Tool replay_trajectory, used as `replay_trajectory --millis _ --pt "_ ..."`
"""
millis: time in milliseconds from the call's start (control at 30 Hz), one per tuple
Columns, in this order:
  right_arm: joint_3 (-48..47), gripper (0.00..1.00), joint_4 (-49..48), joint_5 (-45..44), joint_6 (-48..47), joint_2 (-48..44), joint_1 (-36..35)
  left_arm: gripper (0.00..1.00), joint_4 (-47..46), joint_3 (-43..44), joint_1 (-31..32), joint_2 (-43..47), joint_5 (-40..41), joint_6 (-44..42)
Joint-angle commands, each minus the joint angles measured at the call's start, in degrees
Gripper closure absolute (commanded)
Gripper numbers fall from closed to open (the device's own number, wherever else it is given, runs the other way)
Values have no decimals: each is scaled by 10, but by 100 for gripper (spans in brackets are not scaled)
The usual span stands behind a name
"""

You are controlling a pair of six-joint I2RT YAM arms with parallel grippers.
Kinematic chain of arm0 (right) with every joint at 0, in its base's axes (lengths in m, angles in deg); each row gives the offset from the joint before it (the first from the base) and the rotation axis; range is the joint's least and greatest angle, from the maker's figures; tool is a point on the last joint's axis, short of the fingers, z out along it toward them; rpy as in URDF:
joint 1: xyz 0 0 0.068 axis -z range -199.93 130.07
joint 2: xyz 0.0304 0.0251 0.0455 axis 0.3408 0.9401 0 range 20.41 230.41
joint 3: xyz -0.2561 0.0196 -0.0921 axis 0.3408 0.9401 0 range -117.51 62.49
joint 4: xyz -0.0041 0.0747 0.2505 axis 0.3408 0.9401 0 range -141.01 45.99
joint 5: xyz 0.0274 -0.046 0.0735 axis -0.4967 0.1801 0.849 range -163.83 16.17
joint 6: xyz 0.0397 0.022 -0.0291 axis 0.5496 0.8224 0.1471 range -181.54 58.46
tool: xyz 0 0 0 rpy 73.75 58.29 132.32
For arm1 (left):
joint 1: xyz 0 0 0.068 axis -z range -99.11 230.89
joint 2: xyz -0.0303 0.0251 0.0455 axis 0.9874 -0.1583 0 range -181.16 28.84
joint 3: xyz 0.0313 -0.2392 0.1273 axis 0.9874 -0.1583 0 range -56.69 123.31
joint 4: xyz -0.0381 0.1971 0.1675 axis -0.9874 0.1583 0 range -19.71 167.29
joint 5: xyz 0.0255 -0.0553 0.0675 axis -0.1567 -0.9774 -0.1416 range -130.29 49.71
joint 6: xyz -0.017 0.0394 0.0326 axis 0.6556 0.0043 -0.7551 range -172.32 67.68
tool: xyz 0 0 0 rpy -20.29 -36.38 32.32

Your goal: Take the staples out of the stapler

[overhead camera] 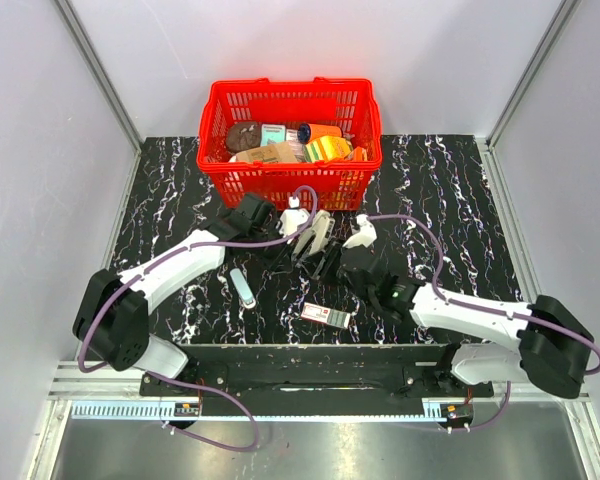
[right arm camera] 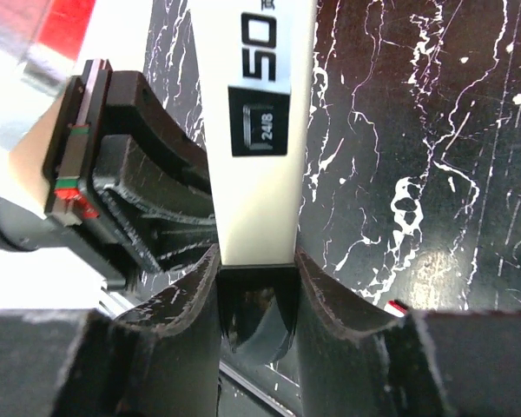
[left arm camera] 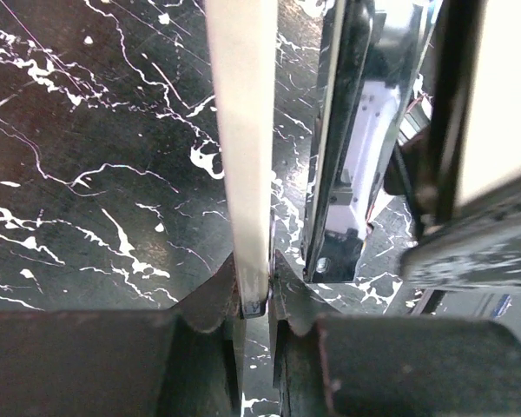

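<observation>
The small light-blue object [overhead camera: 242,288] lies flat on the black marble table, left of centre, and neither gripper touches it. Both grippers meet in front of the basket on a cream-and-black device [overhead camera: 318,235] held up off the table. My left gripper [overhead camera: 298,240] is shut on the thin edge of its cream bar [left arm camera: 243,130], with a black-and-metal part [left arm camera: 339,174] just to the right; the left gripper's jaws [left arm camera: 253,291] pinch it tightly. My right gripper [overhead camera: 342,262] [right arm camera: 256,278] is shut on the end of its cream body [right arm camera: 260,174], marked "50" and "24/8".
A red basket [overhead camera: 290,185] full of groceries stands at the back centre, just behind the grippers. A small flat white-and-red box [overhead camera: 326,316] lies on the table near the front, below the grippers. Grey walls enclose the table on the left, right and back.
</observation>
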Motion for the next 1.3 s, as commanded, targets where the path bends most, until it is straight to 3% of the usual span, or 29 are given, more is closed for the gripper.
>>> replay_trajectory --millis 0,200,400,767,1133,1267 --pt "-2 92 52 -11 -38 -61 -3 100 -67 19 -11 11 45 -17" --pt "9 100 93 25 -75 -85 -3 100 -101 -5 -20 6 94 -59" --pt "-21 98 154 106 -156 -44 -1 100 -122 -24 -19 -1 145 -142" --pt "-38 100 251 84 -190 -36 0 100 -255 -87 -17 -10 277 -263" --pt "-24 100 280 85 -182 -67 10 100 -350 -164 -16 -6 325 -385" --pt "-26 100 286 91 -188 -66 18 100 -376 -172 -12 -14 343 -390"
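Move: Both hands already hold the opened beige stapler. Its middle lies about 5 cm ahead, 4 cm right and 3 cm above the left hand, and about 5 cm ahead and 3 cm above the right. From the right hand, the staple box is some 11 cm back, 3 cm right and 15 cm down; the light-blue stapler is about 5 cm back, 15 cm left and 15 cm down. Both still hold the open stapler: left swings forward about 9 cm, twisting 45 degrees; right draws back and down. ##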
